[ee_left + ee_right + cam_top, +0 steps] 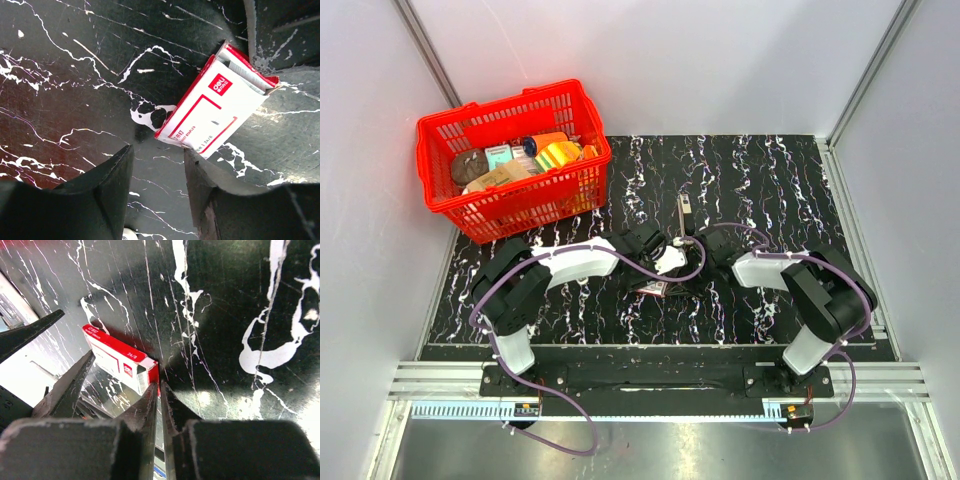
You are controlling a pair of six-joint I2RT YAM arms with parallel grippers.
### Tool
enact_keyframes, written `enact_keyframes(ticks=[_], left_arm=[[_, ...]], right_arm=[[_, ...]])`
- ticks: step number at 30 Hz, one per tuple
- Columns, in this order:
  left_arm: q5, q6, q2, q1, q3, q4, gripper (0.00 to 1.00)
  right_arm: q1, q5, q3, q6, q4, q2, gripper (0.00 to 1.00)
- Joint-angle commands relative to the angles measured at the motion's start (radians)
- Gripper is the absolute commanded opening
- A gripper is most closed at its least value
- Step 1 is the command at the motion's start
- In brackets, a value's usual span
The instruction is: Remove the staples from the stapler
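Observation:
A red and white staple box (220, 112) lies on the black marbled table (75, 75), its open end at the upper right showing grey staples. It also shows in the right wrist view (117, 360) and, small, in the top view (653, 289). My left gripper (157, 165) is open and empty, just short of the box's near end. My right gripper (160, 385) is shut, its tips pinching the box's red end flap. A slim dark and metal object (682, 212), seemingly the stapler, lies behind both grippers.
A red basket (440, 150) full of small goods stands at the back left. White walls close in the table on three sides. Both arms meet at the table's middle, their cables looping over it.

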Motion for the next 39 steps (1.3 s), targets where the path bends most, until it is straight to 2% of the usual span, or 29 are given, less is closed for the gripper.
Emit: enact_keyframes(ticks=[1,3,7,11,17,19,20,30,33,35,39], left_arm=[[0.168,-0.046,-0.013,-0.028,-0.01,0.065,0.5],[0.197,-0.049,-0.019,-0.027,-0.006,0.05,0.5],[0.209,-0.055,-0.056,0.004,-0.012,0.031,0.54],[0.258,-0.074,-0.105,0.049,0.011,-0.011,0.58],[0.313,-0.107,-0.196,0.092,0.071,-0.064,0.72],[0.33,-0.117,-0.223,0.096,0.095,-0.077,0.85],[0.333,-0.12,-0.233,0.096,0.106,-0.085,0.86],[0.353,-0.138,-0.328,0.154,0.152,-0.128,0.88],[0.35,-0.146,-0.36,0.184,0.155,-0.136,0.89],[0.344,-0.149,-0.38,0.197,0.157,-0.137,0.99],[0.3,-0.157,-0.403,0.216,0.143,-0.145,0.99]], right_arm=[[0.056,0.079,-0.043,0.008,0.093,0.037,0.14],[0.056,0.088,-0.043,-0.004,0.072,0.027,0.15],[0.056,0.154,-0.061,-0.038,-0.017,-0.028,0.26],[0.056,0.18,-0.09,-0.05,-0.034,-0.068,0.39],[0.056,0.218,-0.057,-0.104,-0.128,-0.101,0.57],[0.056,0.241,-0.037,-0.12,-0.174,-0.116,0.62],[0.054,0.254,-0.031,-0.13,-0.194,-0.124,0.64],[0.053,0.358,0.029,-0.19,-0.395,-0.271,0.71],[0.054,0.401,0.06,-0.209,-0.439,-0.327,0.76],[0.053,0.421,0.089,-0.228,-0.468,-0.36,0.82],[0.054,0.447,0.141,-0.259,-0.501,-0.401,0.88]])
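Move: The staple box lies flat between the two grippers, its middle about 3 cm to the right of the left hand and 2 cm nearer the base. From the right hand it is some 3 cm to the left and 1 cm farther out, at fingertip height. The blue stapler is roughly 11 cm left of the left hand and 3 cm ahead; the black stapler stands about 15 cm ahead of the right hand and 4 cm to its right. Bring the left gripper free of the staple box's left end: ease it back slightly, then lift it about 15 cm, spreading its half-open fingers wide and tilting them towards the right arm. Take the right gripper off the other end: open its nearly shut fingers wide, move it some 7 cm right, away from the box, turning the fingers more steeply down, and let it rise. ##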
